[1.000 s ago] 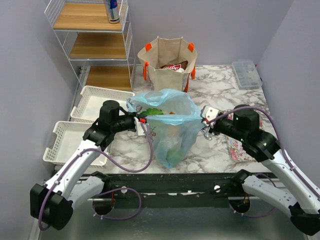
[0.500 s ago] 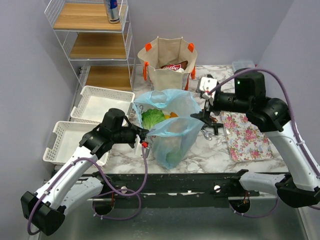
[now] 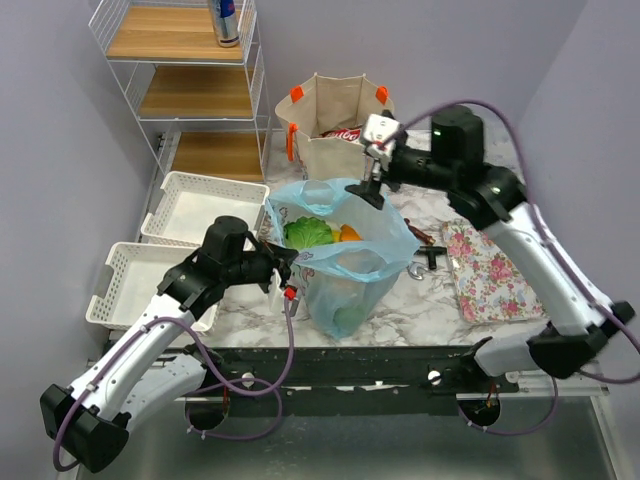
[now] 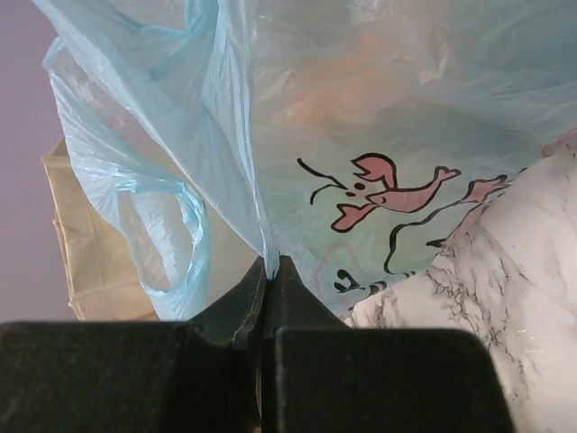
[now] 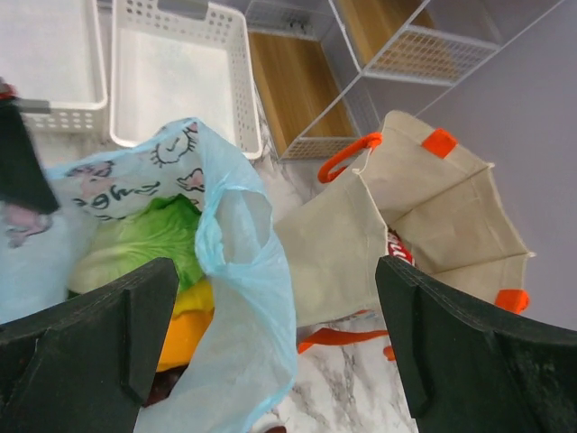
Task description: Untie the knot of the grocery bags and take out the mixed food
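The light-blue plastic bag stands mid-table with its mouth open, showing lettuce and an orange fruit. My left gripper is shut on the bag's left rim; in the left wrist view its tips pinch the thin film. My right gripper hangs open above the bag's far rim, holding nothing. Its wrist view looks down on lettuce, a yellow fruit and the bag's loose handle. Behind stands the beige tote with a red snack packet inside.
Two white baskets sit at the left. A wire shelf unit at the back left carries a drink can. A floral pad, metal tools and a clear box lie on the right.
My right gripper let go of the bag's right handle, opened, and rose back-left over the bag. The bag's mouth slumped open. My left gripper kept its grip and dropped slightly nearer.
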Controlling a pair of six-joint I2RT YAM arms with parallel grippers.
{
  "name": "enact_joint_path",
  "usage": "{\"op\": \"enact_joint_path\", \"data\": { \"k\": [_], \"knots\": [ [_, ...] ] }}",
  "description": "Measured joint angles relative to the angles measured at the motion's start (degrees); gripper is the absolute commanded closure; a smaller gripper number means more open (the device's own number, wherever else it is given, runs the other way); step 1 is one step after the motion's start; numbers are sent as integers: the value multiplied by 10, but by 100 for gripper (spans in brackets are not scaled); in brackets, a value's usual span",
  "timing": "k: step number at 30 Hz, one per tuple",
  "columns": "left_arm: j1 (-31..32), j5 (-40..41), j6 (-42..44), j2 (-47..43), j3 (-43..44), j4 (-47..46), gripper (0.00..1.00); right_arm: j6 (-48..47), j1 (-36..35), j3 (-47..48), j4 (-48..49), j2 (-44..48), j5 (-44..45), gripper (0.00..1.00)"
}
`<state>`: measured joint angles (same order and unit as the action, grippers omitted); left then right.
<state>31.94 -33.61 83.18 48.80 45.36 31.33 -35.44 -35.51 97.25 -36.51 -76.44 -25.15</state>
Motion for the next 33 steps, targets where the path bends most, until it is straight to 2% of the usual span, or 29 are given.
{"op": "enact_joint_path", "data": {
  "k": [6, 9, 11, 13, 14, 15, 19, 24, 26, 27, 29, 30, 31, 33],
  "knots": [
    [5, 6, 24, -10, -2, -9, 100, -12, 0, 0, 42, -159, 17, 0],
    [5, 18, 34, -10, -2, -12, 100, -24, 2, 0, 23, -209, 20, 8],
    [5, 25, 38, -10, -2, -16, 100, -32, 2, -2, 8, -219, 24, 29],
    [-3, 31, 43, -10, -2, -22, 100, -37, 2, -14, 3, -214, 28, 60],
    [-13, 32, 45, -9, -2, -29, 100, -37, 2, -25, 4, -205, 31, 83],
    [-23, 32, 46, -9, -1, -33, 100, -41, 2, -34, 4, -197, 33, 98],
    [-80, 31, 49, 20, 24, -43, 100, -24, 4, -61, -7, -158, 48, 99],
    [-136, 28, 57, 53, 67, -70, 98, 39, 11, -68, -9, -98, 50, 99],
    [-149, 24, 65, 56, 72, -84, 91, 77, 13, -74, -9, -66, 50, 99],
    [-155, 22, 71, 56, 72, -90, 83, 98, 15, -78, -9, -49, 49, 99],
    [-167, 19, 89, 56, 72, -93, 42, 137, 16, -91, -8, -17, 43, 99],
    [-171, 18, 95, 56, 72, -90, 29, 159, 16, -101, -6, -2, 38, 99],
    [-175, 19, 104, 55, 72, -85, 23, 177, 16, -115, -2, 12, 33, 99],
    [-178, 26, 117, 52, 73, -68, 19, 211, 16, -149, 5, 34, 27, 99]
  ]
}}
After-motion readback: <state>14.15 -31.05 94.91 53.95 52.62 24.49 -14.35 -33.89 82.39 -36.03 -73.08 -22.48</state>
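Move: The right hand hangs open above the blue grocery bag; its far rim and handle lie about 7 cm ahead, 4 cm left and 17 cm below. The orange-yellow food is 3 cm ahead, 3 cm left, the lettuce 3 cm ahead, 13 cm left, both nearly 30 cm down; the canvas bag stands some 22 cm ahead, 4 cm left. From the left hand, still pinching the near-left rim, the far rim is roughly 14 cm ahead, 12 cm right. Right dips 17 cm and forward, pinches the far rim, draws up and back; left pulls forward-left 12 cm, opens. ##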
